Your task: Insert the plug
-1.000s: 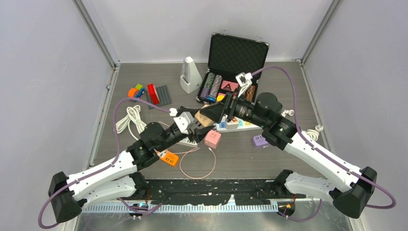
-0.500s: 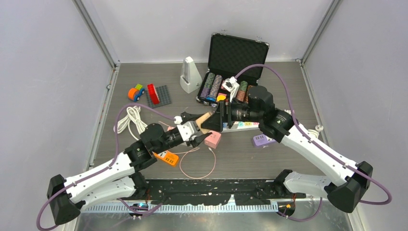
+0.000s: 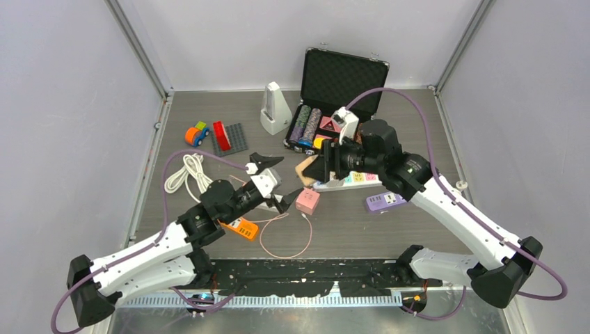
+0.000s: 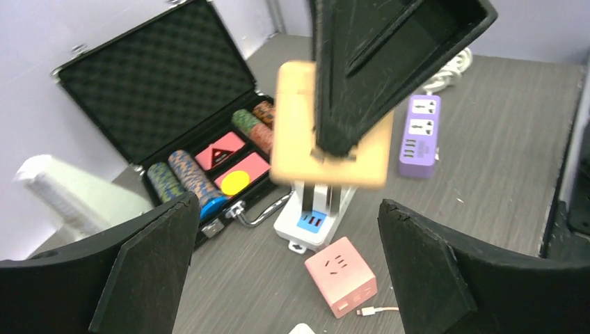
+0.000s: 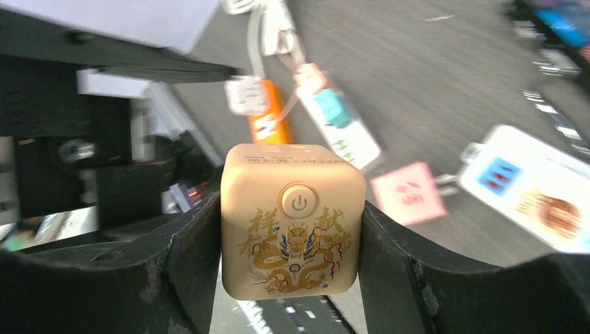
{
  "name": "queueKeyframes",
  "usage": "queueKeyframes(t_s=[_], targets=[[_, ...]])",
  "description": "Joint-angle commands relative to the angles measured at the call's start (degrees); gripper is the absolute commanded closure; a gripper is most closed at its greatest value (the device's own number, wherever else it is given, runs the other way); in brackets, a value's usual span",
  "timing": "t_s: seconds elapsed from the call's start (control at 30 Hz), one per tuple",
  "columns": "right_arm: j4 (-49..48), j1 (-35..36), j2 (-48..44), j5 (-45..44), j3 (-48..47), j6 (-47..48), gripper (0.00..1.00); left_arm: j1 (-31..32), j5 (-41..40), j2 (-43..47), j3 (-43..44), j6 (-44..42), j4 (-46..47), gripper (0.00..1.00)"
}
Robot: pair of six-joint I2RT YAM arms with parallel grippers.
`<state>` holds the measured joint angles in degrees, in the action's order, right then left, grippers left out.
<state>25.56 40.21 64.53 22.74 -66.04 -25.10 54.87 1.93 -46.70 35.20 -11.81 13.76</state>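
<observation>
The plug is a golden cube (image 5: 293, 219) with a dragon print and a power button, and metal prongs show under it in the left wrist view (image 4: 327, 132). My right gripper (image 3: 321, 167) is shut on the plug, one pad on each side, holding it in the air. A white power strip (image 3: 346, 181) lies on the table just below and beyond the plug. My left gripper (image 3: 277, 179) stands wide open, with nothing between its fingers. It sits left of the plug and apart from it.
A pink cube socket (image 3: 307, 200) with a thin cable lies beside the left gripper. A purple power strip (image 3: 384, 202) lies to the right and an orange strip (image 3: 242, 227) near the left arm. At the back are an open poker-chip case (image 3: 341, 90), a metronome (image 3: 274, 108), toy bricks (image 3: 222, 136) and a coiled white cable (image 3: 189, 174).
The left gripper opened wide and let go of the plug, then drew back a little. The right gripper closed on the plug and carries it slightly to the right.
</observation>
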Motion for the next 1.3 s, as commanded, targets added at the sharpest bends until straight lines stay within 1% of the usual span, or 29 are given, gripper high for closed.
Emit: queueKeyframes(t_s=[0.0,0.03,0.07,0.1,0.2,0.27,0.3,0.43,0.53,0.73,0.87,1.0,1.27], targets=[[9.5,-4.4,-0.7,-16.0,-4.7,8.0,0.95,0.1,-11.3,3.8,-1.3,4.1,1.3,0.0],[11.8,-5.1,-0.6,-22.6,-4.6,10.0,0.95,0.1,-13.5,5.1,-3.1,5.3,2.2,0.0],[12.9,-6.2,0.1,-26.3,-4.1,10.9,0.95,0.1,-15.8,6.5,-4.5,6.7,3.2,0.0],[14.6,-6.9,0.5,-32.3,-3.5,12.1,0.95,0.1,-17.7,8.6,-5.6,8.3,3.7,0.0],[15.2,-11.2,2.5,-38.5,0.1,13.4,0.95,0.1,-21.0,13.1,-7.2,10.7,1.9,0.01],[14.3,-14.0,3.5,-40.1,2.0,13.5,0.95,0.1,-21.6,15.7,-7.1,11.4,-1.0,0.0],[13.9,-15.5,3.7,-40.6,2.6,13.7,0.95,0.1,-21.2,16.7,-7.2,11.5,-2.4,0.0],[11.2,-18.2,6.2,-40.4,4.9,15.4,0.95,0.0,-19.4,20.0,-8.0,13.1,-4.6,0.0],[8.9,-18.6,9.7,-39.7,6.1,16.4,0.95,0.1,-18.7,21.4,-8.0,13.2,-6.3,0.0],[4.8,-18.8,15.5,-37.2,6.3,17.5,0.95,0.1,-18.4,22.1,-8.5,12.7,-5.9,0.0],[3.1,-18.9,18.2,-36.0,5.8,18.1,0.95,0.1,-20.0,22.4,-8.2,12.2,-6.2,0.0],[3.4,-19.0,20.4,-34.9,5.6,18.3,0.95,0.1,-21.1,22.9,-7.9,12.1,-6.5,0.0],[3.3,-19.0,20.6,-33.4,7.7,17.5,0.95,0.1,-23.9,23.5,-8.4,12.2,-6.4,0.0]])
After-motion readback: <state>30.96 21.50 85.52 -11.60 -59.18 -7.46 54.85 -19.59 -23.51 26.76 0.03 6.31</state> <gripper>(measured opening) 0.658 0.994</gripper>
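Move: The right hand already holds the tan plug. The socket it is bound for, in the right half of the long white power strip, lies about 12 cm ahead, 19 cm right and 23 cm below. The white tiger plug stands on the strip about 9 cm left of that socket. The purple strip lies 8 cm nearer and 7 cm right of the socket, the pink block 8 cm nearer and 17 cm left of it. From the empty left hand the socket is about 13 cm ahead, 24 cm right and 23 cm below. Still pinching the tan plug, the right hand swings it down, right and forward onto the line of the power strip, just right of the tiger plug: about 20 cm down and 19 cm right. The wrist tips the fingers to point down and turns some 30 degrees clockwise, then eases nearly straight down to a stop. The left hand, already open and clear, backs off about 10 cm to the left. ##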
